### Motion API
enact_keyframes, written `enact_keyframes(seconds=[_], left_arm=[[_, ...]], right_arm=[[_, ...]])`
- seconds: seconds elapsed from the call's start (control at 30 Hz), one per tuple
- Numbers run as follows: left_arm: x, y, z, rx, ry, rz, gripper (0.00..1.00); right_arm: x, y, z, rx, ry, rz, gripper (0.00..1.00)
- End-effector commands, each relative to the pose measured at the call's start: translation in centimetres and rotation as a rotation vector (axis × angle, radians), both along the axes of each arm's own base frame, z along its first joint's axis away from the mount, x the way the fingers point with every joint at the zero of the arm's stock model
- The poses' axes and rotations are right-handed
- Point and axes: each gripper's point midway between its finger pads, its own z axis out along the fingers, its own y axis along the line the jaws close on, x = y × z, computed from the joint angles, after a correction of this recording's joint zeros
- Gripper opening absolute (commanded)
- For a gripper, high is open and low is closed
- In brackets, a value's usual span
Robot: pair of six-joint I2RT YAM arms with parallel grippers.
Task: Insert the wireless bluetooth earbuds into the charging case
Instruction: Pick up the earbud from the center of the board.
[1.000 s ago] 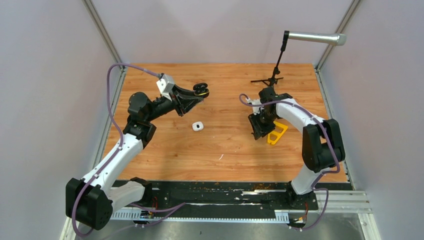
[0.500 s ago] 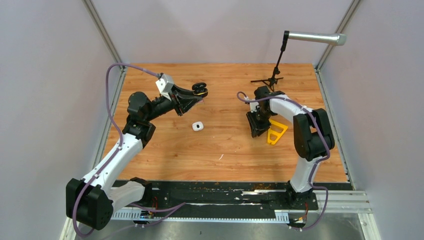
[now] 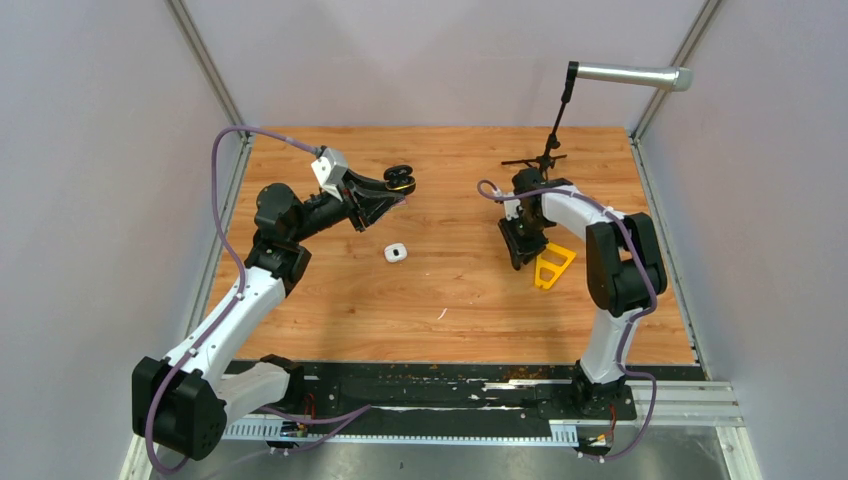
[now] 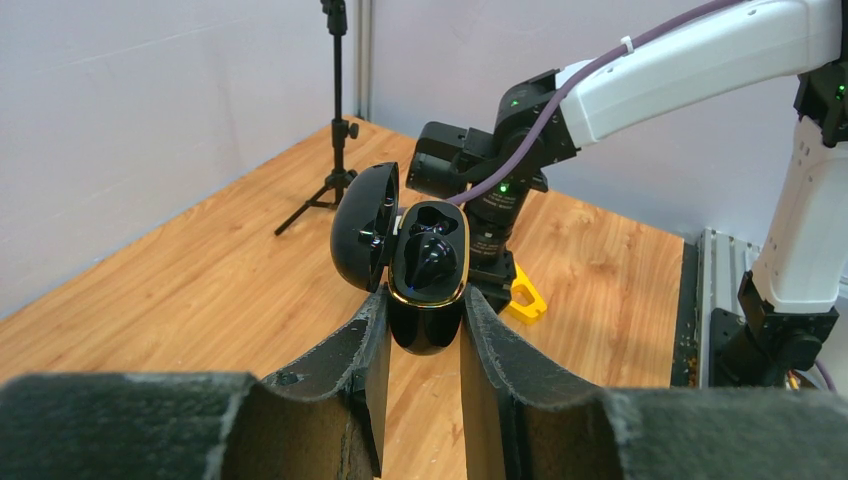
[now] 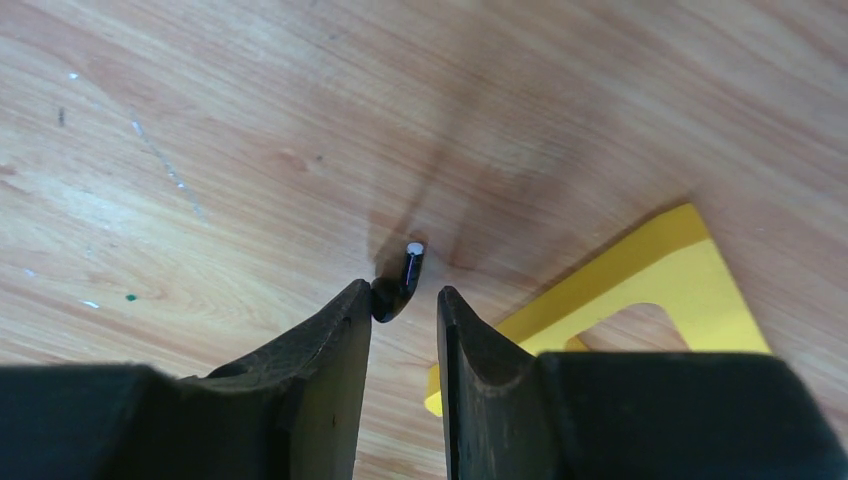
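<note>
My left gripper (image 4: 425, 300) is shut on the black charging case (image 4: 428, 310) and holds it above the table at the back left (image 3: 402, 178). The lid (image 4: 362, 225) stands open, and one black earbud (image 4: 432, 255) sits in a socket. My right gripper (image 5: 402, 292) points down at the table right of centre (image 3: 520, 250). Its jaws stand narrowly open. A second black earbud (image 5: 408, 268) lies on the wood with its body against the left fingertip (image 5: 358, 300). Its stem points away, and the other finger does not touch it.
A yellow triangular frame (image 3: 553, 266) lies just right of the right gripper. A small white case (image 3: 396, 253) sits mid-table. A black tripod stand (image 3: 545, 155) is at the back right. A thin white sliver (image 3: 441, 314) lies nearer the front.
The right gripper's jaws have narrowed and its wrist has shifted slightly towards the back, with the elbow swinging in. The left arm and the case have not moved.
</note>
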Motion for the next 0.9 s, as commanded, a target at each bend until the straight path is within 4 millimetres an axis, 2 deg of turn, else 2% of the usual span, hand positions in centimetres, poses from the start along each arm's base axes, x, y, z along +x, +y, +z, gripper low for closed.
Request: enact_keyframes(seconds=[0.0,0.17,0.3,0.4,0.57,0.87], left_arm=[[-0.2,0.2,1.9,-0.019,-0.069,0.005,0.0],[-0.1,0.2,2.0,-0.022,-0.07,0.004,0.0],[-0.2,0.2,1.9,-0.021,-0.067,0.004,0.0],[-0.2,0.2,1.9,-0.02,-0.065,0.005,0.0],[-0.2,0.3,2.1,-0.022,-0.071,0.006,0.0],[-0.5,0.3,2.2,-0.024,-0.074,0.004,0.0]], right_arm=[[3.7,-1.0,2.3,-0.029,-0.141,0.009,0.31],[4.6,0.5,4.0,0.053,-0.176,0.022,0.32],[4.2,0.8,4.8,0.075,-0.185,0.047,0.32],[3.3,0.0,4.2,0.045,-0.175,0.08,0.23],[3.0,-1.7,3.8,-0.027,-0.189,0.077,0.01],[2.0,-1.9,1.8,-0.032,-0.131,0.106,0.0]])
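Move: The black earbud lies practically between the right hand's open fingertips, about 1 cm below them and against the left-hand finger. The yellow triangle's middle is roughly 9 cm to the right, level with the earbud in reach; the white case stands some 28 cm to the left and 3 cm farther out. From the left hand, which holds the black case, the earbud is about 27 cm right, 3 cm ahead and 33 cm below. The right hand backs off the earbud, about 3 cm forward and 2 cm up, then shuts empty, easing back rightward. ##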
